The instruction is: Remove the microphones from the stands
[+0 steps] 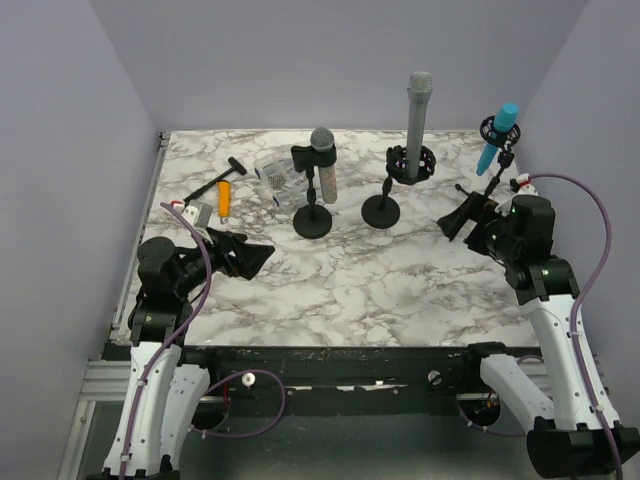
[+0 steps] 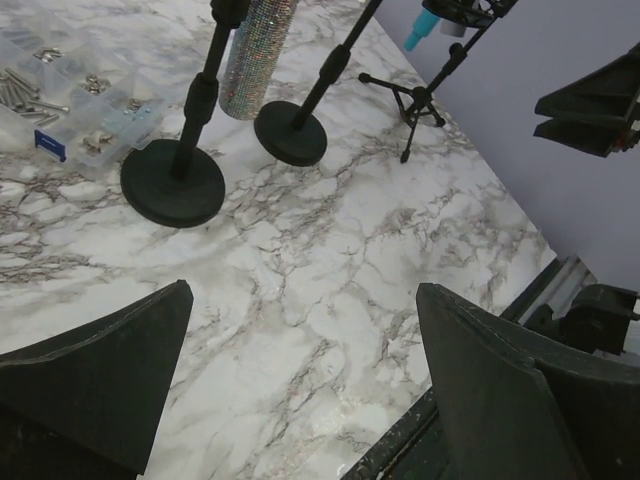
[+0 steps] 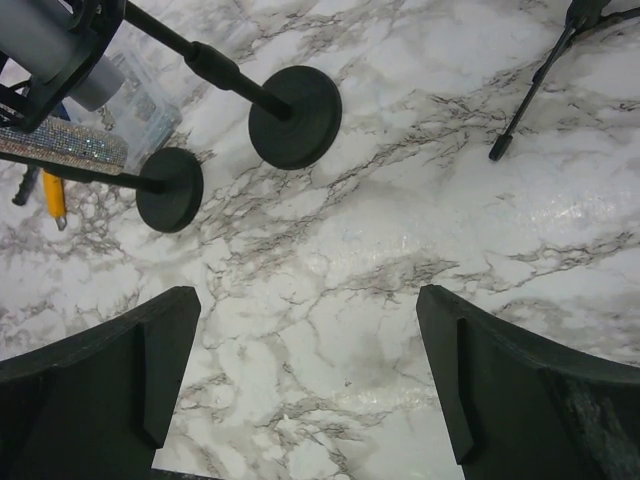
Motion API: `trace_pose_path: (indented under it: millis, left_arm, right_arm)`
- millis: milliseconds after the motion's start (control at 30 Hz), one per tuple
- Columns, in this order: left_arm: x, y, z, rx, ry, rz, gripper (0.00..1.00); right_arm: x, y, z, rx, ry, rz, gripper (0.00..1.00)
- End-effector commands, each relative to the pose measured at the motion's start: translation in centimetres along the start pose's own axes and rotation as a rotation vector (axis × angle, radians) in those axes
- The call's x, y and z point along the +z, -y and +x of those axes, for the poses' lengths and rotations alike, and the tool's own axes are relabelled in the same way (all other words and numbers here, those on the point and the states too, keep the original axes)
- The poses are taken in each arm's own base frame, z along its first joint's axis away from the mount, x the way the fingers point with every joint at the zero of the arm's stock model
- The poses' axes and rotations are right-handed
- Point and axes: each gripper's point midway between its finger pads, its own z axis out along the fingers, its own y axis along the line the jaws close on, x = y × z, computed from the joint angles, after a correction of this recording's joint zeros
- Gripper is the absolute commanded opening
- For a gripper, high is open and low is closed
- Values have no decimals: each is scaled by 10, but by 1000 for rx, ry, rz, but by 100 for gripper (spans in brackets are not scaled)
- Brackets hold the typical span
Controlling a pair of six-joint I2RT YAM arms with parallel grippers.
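Three microphones stand at the back of the marble table. A glittery silver microphone (image 1: 322, 163) sits in a stand with a round base (image 1: 313, 222). A tall grey microphone (image 1: 417, 104) stands upright in a shock mount above a round base (image 1: 381, 210). A blue microphone (image 1: 497, 137) is on a tripod stand (image 1: 497, 182) at the far right. My left gripper (image 1: 252, 258) is open and empty, raised at the left, its view (image 2: 305, 300) facing the round bases (image 2: 172, 182). My right gripper (image 1: 458, 220) is open and empty beside the tripod, over bare marble (image 3: 307, 300).
A clear parts box (image 1: 274, 178) with screws lies left of the glittery microphone's stand. A yellow-handled tool (image 1: 224, 198) and a black tool (image 1: 213, 181) lie at the back left. Walls close the left, back and right sides.
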Motion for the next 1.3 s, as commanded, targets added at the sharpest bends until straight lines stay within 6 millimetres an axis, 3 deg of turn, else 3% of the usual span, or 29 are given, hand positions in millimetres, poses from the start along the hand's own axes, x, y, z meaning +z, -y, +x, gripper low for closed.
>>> trace_pose_path:
  millis: [0, 267, 400, 667, 900, 1000, 1267]
  left_arm:
    - [-2, 23, 6, 10, -64, 125, 99]
    - [2, 46, 21, -13, -119, 232, 99]
    - [14, 56, 20, 0, -135, 236, 99]
    - [48, 44, -29, 26, -75, 140, 99]
    - [78, 48, -79, 29, -6, 205, 99]
    - [92, 42, -98, 69, 40, 209, 99]
    - [129, 12, -118, -68, 17, 198, 99]
  right_arm:
    - [-7, -2, -15, -74, 26, 12, 100]
    - [-9, -44, -16, -154, -38, -208, 100]
    - [-9, -55, -3, -114, -117, -274, 100]
    - [-5, -75, 64, -56, -288, -401, 100]
    - [0, -106, 122, -87, -411, -473, 100]
    - [0, -115, 138, -101, -441, -501, 100]
    - [2, -125, 156, -120, -469, -521, 100]
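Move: The glitter-handled microphone in the left-hand stand is about 18 cm ahead of the left hand, 14 cm to its right and some 4 cm higher; its round base is about 18 cm ahead, 12 cm right and 15 cm down. The tall grey microphone is about 23 cm ahead of that hand, 33 cm right and 12 cm up. From the right hand the glitter microphone lies roughly 10 cm ahead, 28 cm left and 7 cm up. Back and to the right about 5 cm at first, then the left hand swings forward some 15 cm while rising about 8 cm, wide open, fingers pointing at the glitter microphone and stopping short of it. The right hand lifts slightly, then sweeps left about 17 cm, back and down in front of the stands, open and turning counter-clockwise nearly 40 degrees. ##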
